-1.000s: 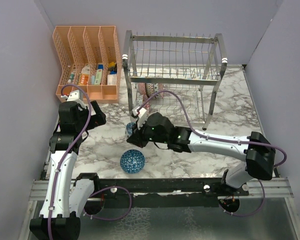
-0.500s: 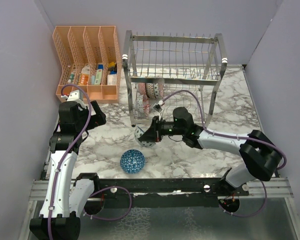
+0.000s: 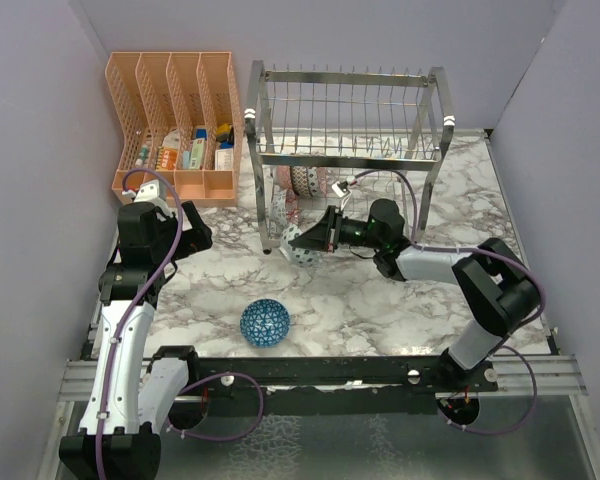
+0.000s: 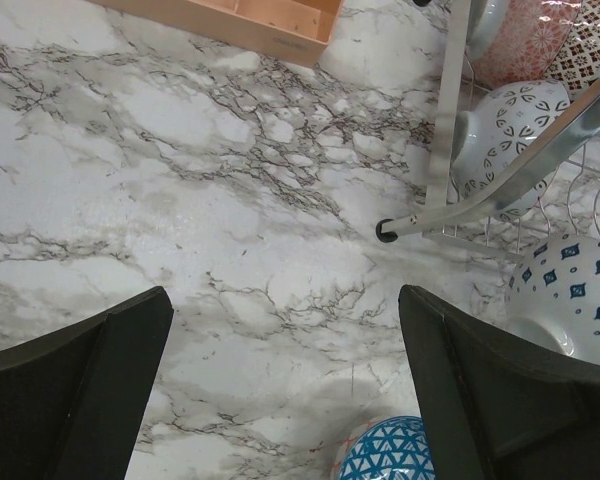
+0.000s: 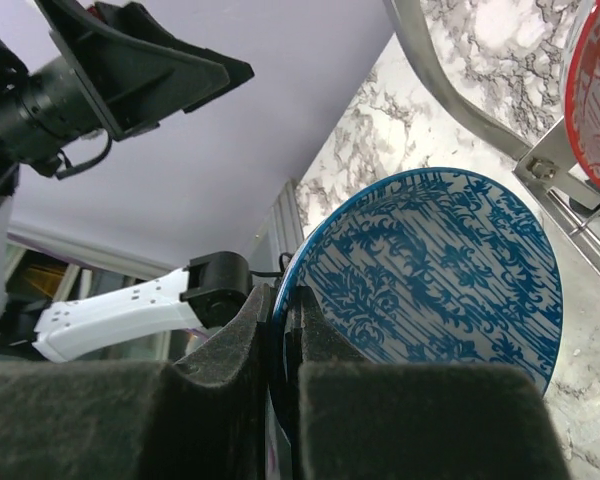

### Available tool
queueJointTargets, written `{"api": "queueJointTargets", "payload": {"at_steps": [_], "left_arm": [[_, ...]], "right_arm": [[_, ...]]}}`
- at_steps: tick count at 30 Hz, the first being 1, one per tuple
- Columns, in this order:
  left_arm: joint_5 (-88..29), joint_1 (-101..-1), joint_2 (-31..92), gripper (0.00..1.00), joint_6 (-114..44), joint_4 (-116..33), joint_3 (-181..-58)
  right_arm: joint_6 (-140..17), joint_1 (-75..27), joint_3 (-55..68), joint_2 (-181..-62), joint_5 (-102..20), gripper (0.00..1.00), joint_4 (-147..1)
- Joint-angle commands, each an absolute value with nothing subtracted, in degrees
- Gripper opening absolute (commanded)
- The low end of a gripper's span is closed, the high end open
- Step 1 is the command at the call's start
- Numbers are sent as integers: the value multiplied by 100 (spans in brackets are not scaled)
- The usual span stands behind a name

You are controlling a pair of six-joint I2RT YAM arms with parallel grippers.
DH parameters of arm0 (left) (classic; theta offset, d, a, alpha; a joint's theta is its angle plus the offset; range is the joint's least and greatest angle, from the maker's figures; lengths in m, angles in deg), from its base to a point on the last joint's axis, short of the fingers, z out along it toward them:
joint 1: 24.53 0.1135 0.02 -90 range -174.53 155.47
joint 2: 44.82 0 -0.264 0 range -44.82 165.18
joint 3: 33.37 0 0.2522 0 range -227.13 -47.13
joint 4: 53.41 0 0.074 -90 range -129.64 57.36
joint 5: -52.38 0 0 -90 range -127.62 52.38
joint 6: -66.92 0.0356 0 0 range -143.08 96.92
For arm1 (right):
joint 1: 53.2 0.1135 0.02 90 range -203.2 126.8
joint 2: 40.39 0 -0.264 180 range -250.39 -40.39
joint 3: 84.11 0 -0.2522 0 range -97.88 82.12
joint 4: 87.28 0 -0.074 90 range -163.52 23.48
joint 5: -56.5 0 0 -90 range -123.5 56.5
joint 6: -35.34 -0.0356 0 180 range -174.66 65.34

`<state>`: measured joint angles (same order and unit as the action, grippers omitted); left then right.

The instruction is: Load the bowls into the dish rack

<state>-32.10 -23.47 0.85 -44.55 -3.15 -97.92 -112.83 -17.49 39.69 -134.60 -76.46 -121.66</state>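
Observation:
My right gripper [image 3: 321, 234] is shut on the rim of a blue-patterned bowl [image 3: 301, 245], holding it on edge beside the front left leg of the dish rack [image 3: 345, 85]. In the right wrist view the fingers [image 5: 248, 322] pinch the rim of this bowl [image 5: 435, 270]. A second blue bowl [image 3: 265, 322] sits upright on the table, and its top shows in the left wrist view [image 4: 388, 456]. A dark-and-white bowl [image 4: 510, 125] and a pink-red bowl [image 4: 525, 35] stand on the rack's lower tier. My left gripper [image 3: 202, 232] hangs open over the marble, holding nothing.
An orange mesh organizer [image 3: 175, 120] with small packets stands at the back left, close to the rack. The rack's slanted leg [image 4: 450, 110] meets the table near the held bowl. Purple walls close in both sides.
My right arm has carried the blue-patterned bowl to the right and back toward the rack, lowering it. The left arm has not moved.

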Motion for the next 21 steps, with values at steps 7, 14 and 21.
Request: {"api": "queueJointTargets", "payload": {"at_steps": [7, 14, 21], "left_arm": [[-3342, -2329, 83, 99, -4397, -361, -9899], [-3356, -2330, 111, 99, -4378, -378, -9919], [-3331, -2330, 159, 99, -4391, -416, -9916]], "right_arm": [[-13119, -2530, 3622, -14248, -7944, 1, -14845], [-12545, -2677, 3410, -14143, -7416, 1, -14202], [-12856, -2827, 3337, -14673, -7059, 1, -14625]]}}
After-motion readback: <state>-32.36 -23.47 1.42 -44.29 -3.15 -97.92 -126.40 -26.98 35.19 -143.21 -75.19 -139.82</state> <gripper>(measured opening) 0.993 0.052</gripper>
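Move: The blue-and-white bowl is already pinched by its rim in the right gripper. Its place, the gap at the front of the rack's lower tier, lies about 8 cm ahead of the right hand, 3 cm to its left and 4 cm lower. The white patterned bowl stands some 6 cm left of that gap; the back-row bowls are around 14 cm ahead of the hand and 2 cm left. From the left hand, the gap is roughly 6 cm ahead, 25 cm right and 8 cm lower. Carry the pinched bowl forward with the right gripper about 8 cm, in under the upper tier and over the front of the rack's lower tier, beside the white patterned bowl. On the way drift some 3 cm right and rise 3 cm, tipping the left-pointing fingers up and turning them clockwise, each about 10 degrees; keep the fingers shut on the rim. ##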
